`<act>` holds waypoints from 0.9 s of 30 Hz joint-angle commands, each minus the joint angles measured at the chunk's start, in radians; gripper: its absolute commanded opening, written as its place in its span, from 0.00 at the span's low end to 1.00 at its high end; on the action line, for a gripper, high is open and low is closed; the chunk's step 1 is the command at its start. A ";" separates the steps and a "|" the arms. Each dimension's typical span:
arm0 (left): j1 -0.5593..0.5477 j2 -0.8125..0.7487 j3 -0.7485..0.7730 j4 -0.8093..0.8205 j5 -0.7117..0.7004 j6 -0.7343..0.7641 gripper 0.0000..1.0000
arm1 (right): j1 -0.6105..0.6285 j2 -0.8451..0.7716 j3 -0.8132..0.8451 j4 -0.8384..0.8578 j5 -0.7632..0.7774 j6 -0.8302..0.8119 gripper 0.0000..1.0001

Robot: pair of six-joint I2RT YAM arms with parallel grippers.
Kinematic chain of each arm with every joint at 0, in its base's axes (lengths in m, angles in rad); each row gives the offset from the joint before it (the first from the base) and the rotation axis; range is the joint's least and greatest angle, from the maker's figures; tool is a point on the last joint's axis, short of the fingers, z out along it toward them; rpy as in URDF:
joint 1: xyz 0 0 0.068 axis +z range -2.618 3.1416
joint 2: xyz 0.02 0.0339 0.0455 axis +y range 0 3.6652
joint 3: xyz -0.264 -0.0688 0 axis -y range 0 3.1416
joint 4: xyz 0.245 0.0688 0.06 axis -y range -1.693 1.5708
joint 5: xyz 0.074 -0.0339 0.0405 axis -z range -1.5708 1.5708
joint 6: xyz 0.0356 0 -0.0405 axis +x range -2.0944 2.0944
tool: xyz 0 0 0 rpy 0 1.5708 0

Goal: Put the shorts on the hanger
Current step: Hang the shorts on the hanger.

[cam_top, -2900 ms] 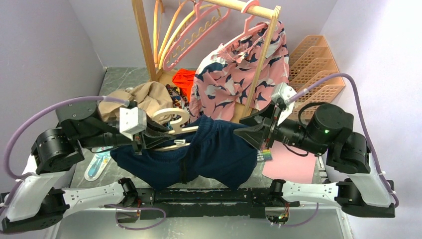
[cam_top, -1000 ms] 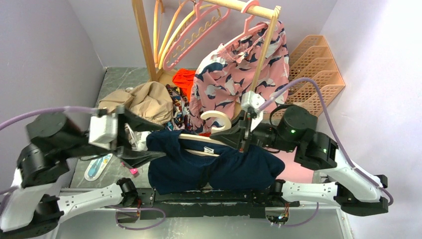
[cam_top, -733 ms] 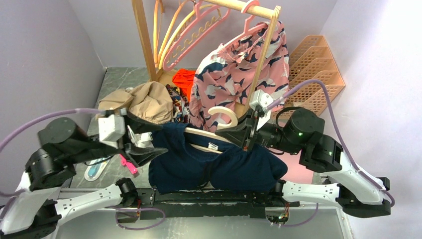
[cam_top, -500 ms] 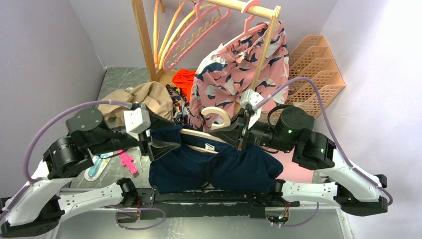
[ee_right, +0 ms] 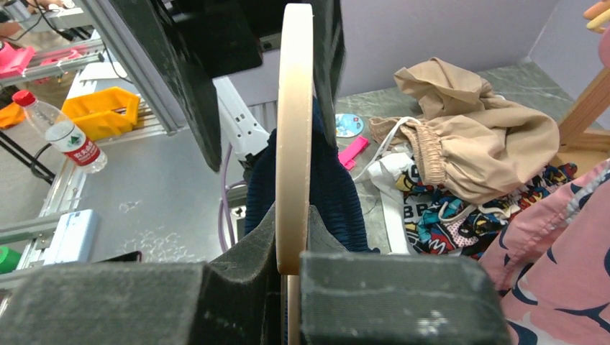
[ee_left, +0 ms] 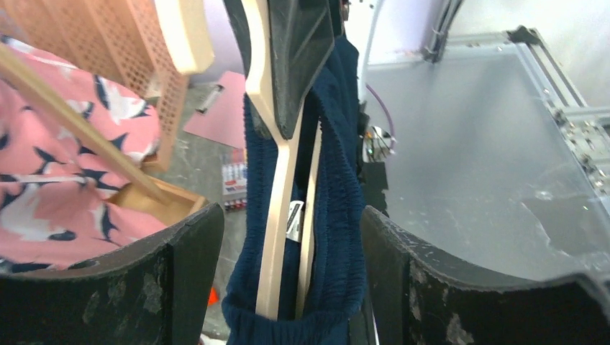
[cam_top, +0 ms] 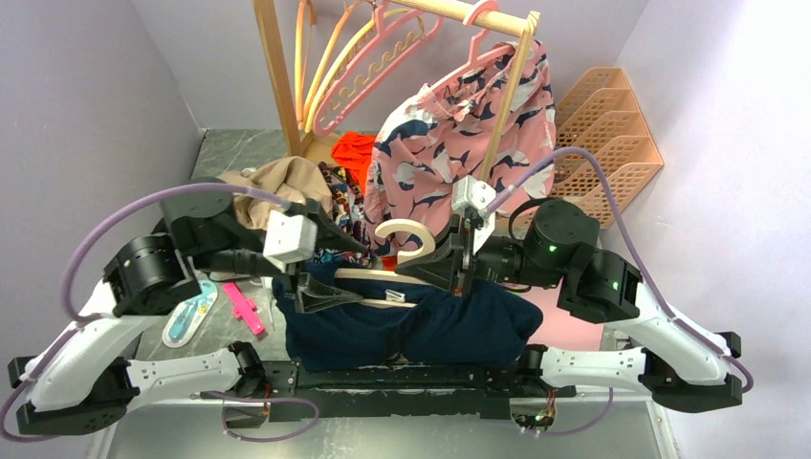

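Observation:
The cream hanger (cam_top: 405, 235) is held above the table by my right gripper (cam_top: 446, 272), which is shut on it just below the hook. The navy shorts (cam_top: 421, 325) hang from the hanger with the waistband stretched round its arms. My left gripper (cam_top: 333, 264) is open and straddles the hanger's left end and the waistband without pinching them. The left wrist view shows the hanger (ee_left: 277, 215) and the shorts (ee_left: 345, 208) between that gripper's (ee_left: 291, 277) wide fingers. In the right wrist view the gripper (ee_right: 295, 269) clamps the hanger (ee_right: 295, 108), with the shorts (ee_right: 334, 194) behind it.
A wooden rack (cam_top: 277, 86) at the back carries pink hangers (cam_top: 373, 57) and pink printed shorts (cam_top: 459, 134). A tan garment (cam_top: 287, 182) and patterned clothes lie behind my left gripper. Orange baskets (cam_top: 612, 134) stand at the right. A pink clip (cam_top: 244, 308) lies on the table.
My left arm has swung in from the left, and its open gripper now straddles the hanger's left end. The right gripper has taken hold of the hanger and shifted slightly left.

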 commanded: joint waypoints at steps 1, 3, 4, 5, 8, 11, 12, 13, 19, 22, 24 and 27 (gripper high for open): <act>-0.001 0.063 0.007 -0.047 0.149 0.038 0.72 | 0.000 0.000 0.046 0.072 -0.044 -0.005 0.00; 0.000 0.083 0.012 -0.055 0.154 0.044 0.72 | 0.000 0.002 0.049 0.075 -0.046 -0.008 0.00; 0.000 0.089 0.013 -0.059 0.147 0.048 0.71 | 0.000 0.002 0.051 0.076 -0.048 -0.008 0.00; 0.000 0.096 0.010 -0.060 0.141 0.053 0.71 | 0.000 0.003 0.052 0.076 -0.051 -0.007 0.00; -0.001 0.109 -0.001 -0.052 0.136 0.055 0.67 | 0.000 0.007 0.055 0.080 -0.064 -0.007 0.00; 0.000 0.129 -0.002 -0.054 0.137 0.053 0.57 | 0.000 0.010 0.053 0.084 -0.071 -0.005 0.00; 0.000 0.133 -0.002 -0.056 0.135 0.054 0.47 | 0.000 0.009 0.053 0.084 -0.072 -0.005 0.00; 0.000 0.136 -0.003 -0.056 0.130 0.054 0.38 | 0.000 0.006 0.053 0.082 -0.072 -0.005 0.00; -0.001 0.094 -0.037 -0.009 0.036 0.025 0.07 | 0.000 -0.013 0.073 0.026 -0.035 0.001 0.04; 0.000 0.051 -0.054 0.018 -0.016 0.010 0.07 | 0.000 -0.028 0.092 -0.038 0.021 0.005 0.37; 0.000 0.027 -0.062 0.026 -0.044 0.002 0.07 | 0.000 -0.048 0.098 -0.083 0.069 0.007 0.47; 0.000 0.003 -0.066 0.015 -0.073 -0.009 0.07 | 0.001 -0.074 0.111 -0.165 0.141 0.006 0.51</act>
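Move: The hanger is already held near its neck in the right fingers. The stretch of its crossbar that the open left hand goes for lies about 4 cm to that hand's right and 4 cm below, level in depth. From the left hand the hook stands some 8 cm to the right, 4 cm forward and about 1 cm up; the shorts' waistband is roughly 7 cm right, 5 cm back and 8 cm down. From the right hand that crossbar stretch is about 3 cm left and 2 cm below, with 0 forward. The left fingers close from wide open onto the hanger's crossbar just left of the neck, after that hand comes down about 4 cm and right 3 cm, rolling slightly; keeping the pinch, it then eases back left and forward about a centimetre each. Only once that grip is shut do the right fingers open to about half, let go of the hanger and draw off some 2 cm up and to the right. ##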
